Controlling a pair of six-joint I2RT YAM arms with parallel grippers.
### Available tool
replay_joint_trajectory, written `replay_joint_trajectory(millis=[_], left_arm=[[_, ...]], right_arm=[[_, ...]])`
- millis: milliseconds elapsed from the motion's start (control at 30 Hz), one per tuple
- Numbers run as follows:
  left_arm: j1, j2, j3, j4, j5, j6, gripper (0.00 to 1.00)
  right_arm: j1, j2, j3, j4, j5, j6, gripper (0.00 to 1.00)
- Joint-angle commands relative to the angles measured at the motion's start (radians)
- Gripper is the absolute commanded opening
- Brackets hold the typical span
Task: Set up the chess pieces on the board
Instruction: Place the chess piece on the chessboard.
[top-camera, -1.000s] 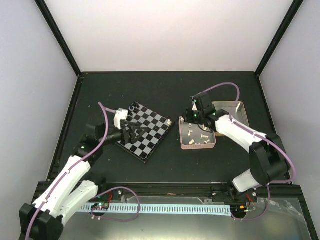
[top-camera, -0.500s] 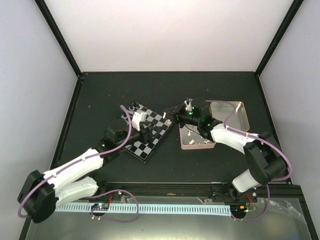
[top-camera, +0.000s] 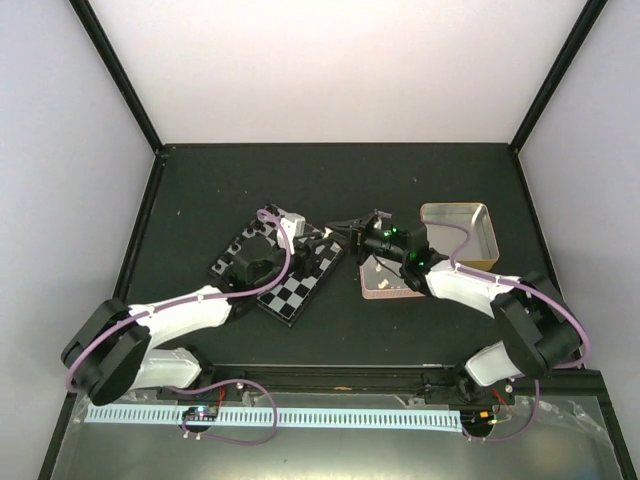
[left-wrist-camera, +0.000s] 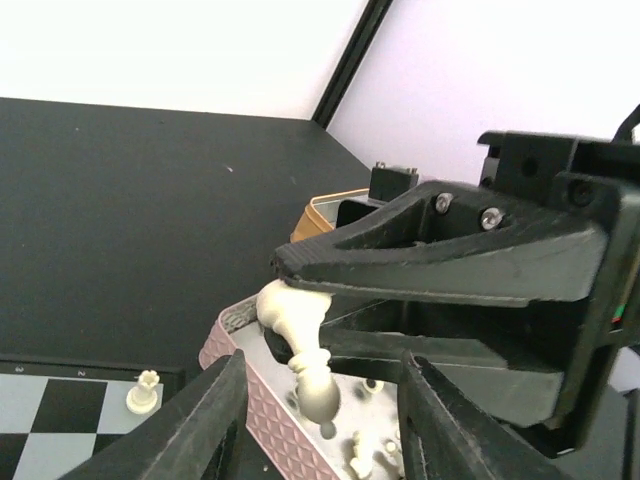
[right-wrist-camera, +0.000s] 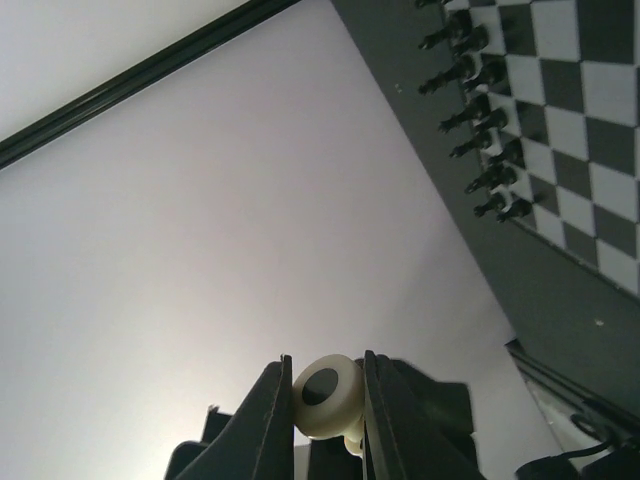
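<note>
My right gripper (right-wrist-camera: 328, 372) is shut on the round base of a cream-white chess piece (right-wrist-camera: 328, 398). In the left wrist view that piece (left-wrist-camera: 301, 352) hangs head down from the right gripper's fingers (left-wrist-camera: 430, 250), above the pink tin's rim. My left gripper (left-wrist-camera: 322, 378) stands open with one finger on each side of the hanging piece, touching neither side. In the top view the two grippers meet at the board's right corner, left gripper (top-camera: 322, 242) facing right gripper (top-camera: 347, 228). The board (top-camera: 300, 290) carries a cream piece (left-wrist-camera: 145, 392) at its edge and black pieces (right-wrist-camera: 470, 100) along one side.
A pink tin (top-camera: 385, 287) with several cream pieces lies just right of the board. A gold tin (top-camera: 458, 232) sits behind it to the right. Black frame posts and pale walls close in the dark table.
My left arm has swung right across the board to the right gripper, and its jaws have narrowed. The right gripper has carried the piece left from the pink tin.
</note>
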Motion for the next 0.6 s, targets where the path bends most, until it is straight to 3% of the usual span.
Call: replay_joint_trajectory(millis=[0, 400, 467, 567], left_arm=[[-0.006, 0.031, 0.049, 0.115, -0.007, 0.037, 0.39], [-0.005, 0.024, 0.059, 0.111, -0.02, 0.073, 0.06], [-0.006, 0.009, 0.066, 0.083, -0.02, 0.089, 0.02], [-0.003, -0.026, 0.104, -0.043, 0.009, 0.132, 0.01]], right_arm=[[0.006, 0.003, 0.002, 0.125, -0.04, 0.1, 0.09], [0.005, 0.003, 0.042, 0.08, -0.067, 0.027, 0.11], [0.005, -0.005, 0.066, 0.027, -0.07, -0.069, 0.21], [-0.006, 0.006, 0.169, -0.153, -0.14, -0.356, 0.41]])
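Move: The chess piece hangs in mid-air, its wide end in the right fingers, its middle about 1 cm ahead of and 2 cm above the left hand, whose half-open fingers straddle its narrow end. From the right hand, that left finger gap is about 1 cm back, 1 cm left and 2 cm below. From the left hand, the white piece standing at the board's corner is about 5 cm ahead, 2 cm right and 14 cm below; the pink box is roughly 13 cm right, 1 cm ahead and 15 cm below. The left fingers close from half open and pinch the narrow end of the chess piece; only then do the right fingers start to open, letting go of the wide end. During the hand-over the right hand rises about 2.5 cm, while the left creeps up about 1 cm and slightly forward, its fingers tipping up some 5 degrees. ##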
